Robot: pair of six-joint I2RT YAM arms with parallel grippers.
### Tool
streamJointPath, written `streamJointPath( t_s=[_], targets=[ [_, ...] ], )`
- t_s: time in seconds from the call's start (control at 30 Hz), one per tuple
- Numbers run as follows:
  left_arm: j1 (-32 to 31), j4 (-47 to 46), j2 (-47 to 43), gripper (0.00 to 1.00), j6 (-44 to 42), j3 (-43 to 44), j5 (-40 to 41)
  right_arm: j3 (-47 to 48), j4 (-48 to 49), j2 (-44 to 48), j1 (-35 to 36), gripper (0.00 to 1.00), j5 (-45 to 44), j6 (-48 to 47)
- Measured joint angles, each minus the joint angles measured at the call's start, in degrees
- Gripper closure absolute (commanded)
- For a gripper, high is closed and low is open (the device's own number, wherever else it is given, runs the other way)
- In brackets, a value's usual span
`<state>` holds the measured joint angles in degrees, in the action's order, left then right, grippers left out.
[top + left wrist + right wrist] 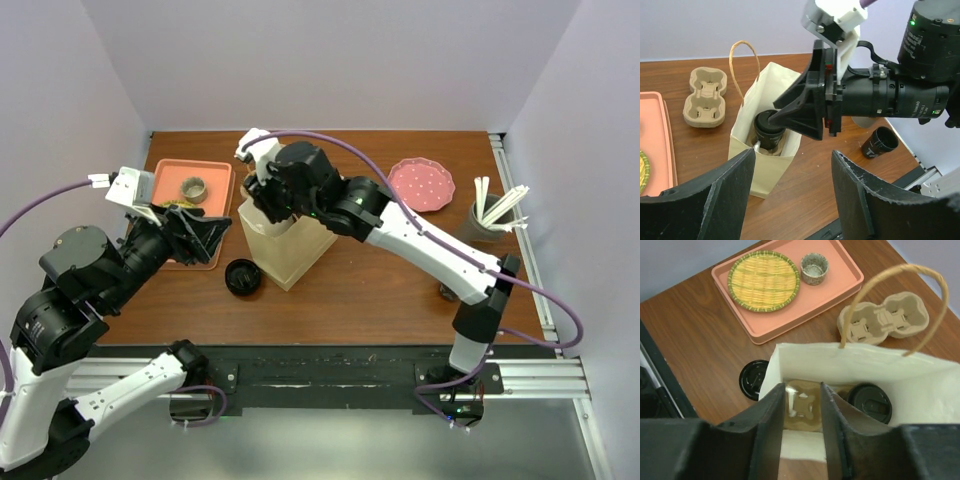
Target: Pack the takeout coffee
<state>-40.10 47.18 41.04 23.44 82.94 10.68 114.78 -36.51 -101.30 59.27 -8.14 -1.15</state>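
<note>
A white paper bag (pixel 287 250) stands mid-table with a tan carrier (pixel 805 405) in its bottom. One takeout coffee (pixel 870 402), black with a black lid, sits in the carrier's right-hand slot, also seen in the left wrist view (pixel 769 132). My right gripper (pixel 802 387) hangs in the bag's mouth, open, with only the empty left slot between its fingers and the cup just beside its right finger. A black cup (pixel 243 277) lid lies on the table left of the bag. A second black cup stands upright near the right arm's base. My left gripper (pixel 792 185) is open and empty, left of the bag.
A salmon tray (pixel 220 172) at the back left holds a woven mat (pixel 764 280) and a small ceramic cup (pixel 814 267). A spare pulp carrier (pixel 705 96) lies behind the bag. A pink plate (pixel 421 184) and a grey holder of sticks (pixel 488 218) sit at the right.
</note>
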Motion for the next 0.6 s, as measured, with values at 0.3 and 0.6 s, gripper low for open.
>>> streamJointPath(
  t_s=[0.3, 0.6],
  targets=[
    [0.0, 0.04, -0.26, 0.32, -0.07, -0.87, 0.0, 4.04, -4.63, 5.44, 0.26, 0.01, -3.28, 5.84],
    [0.0, -2.05, 0.96, 0.0, 0.0, -2.27, -3.76, -7.93, -9.18, 34.16, 0.28, 0.01, -12.57, 23.26]
  ],
)
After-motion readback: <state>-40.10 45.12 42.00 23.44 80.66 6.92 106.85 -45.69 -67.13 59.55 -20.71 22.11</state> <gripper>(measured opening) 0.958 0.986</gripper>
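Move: From the right hand, just over the open paper bag, the bag's middle lies about 18 cm below, 5 cm ahead and 3 cm right. The black lid is 4 cm back, 9 cm left; the cup carrier 26 cm ahead, 5 cm left; the tray 14 cm ahead, 24 cm left, all some 30 cm lower. From the left hand the bag is 20 cm ahead, 9 cm right, 25 cm down. Spread the half-open right fingers fully and pull the empty right gripper away from the bag, right and up with some back, some 25 cm in all and gathering speed, levelling the down-pointing fingers by about 25 degrees and swinging them clockwise. Late on, open the left gripper wide and ease it about 2 cm right. ##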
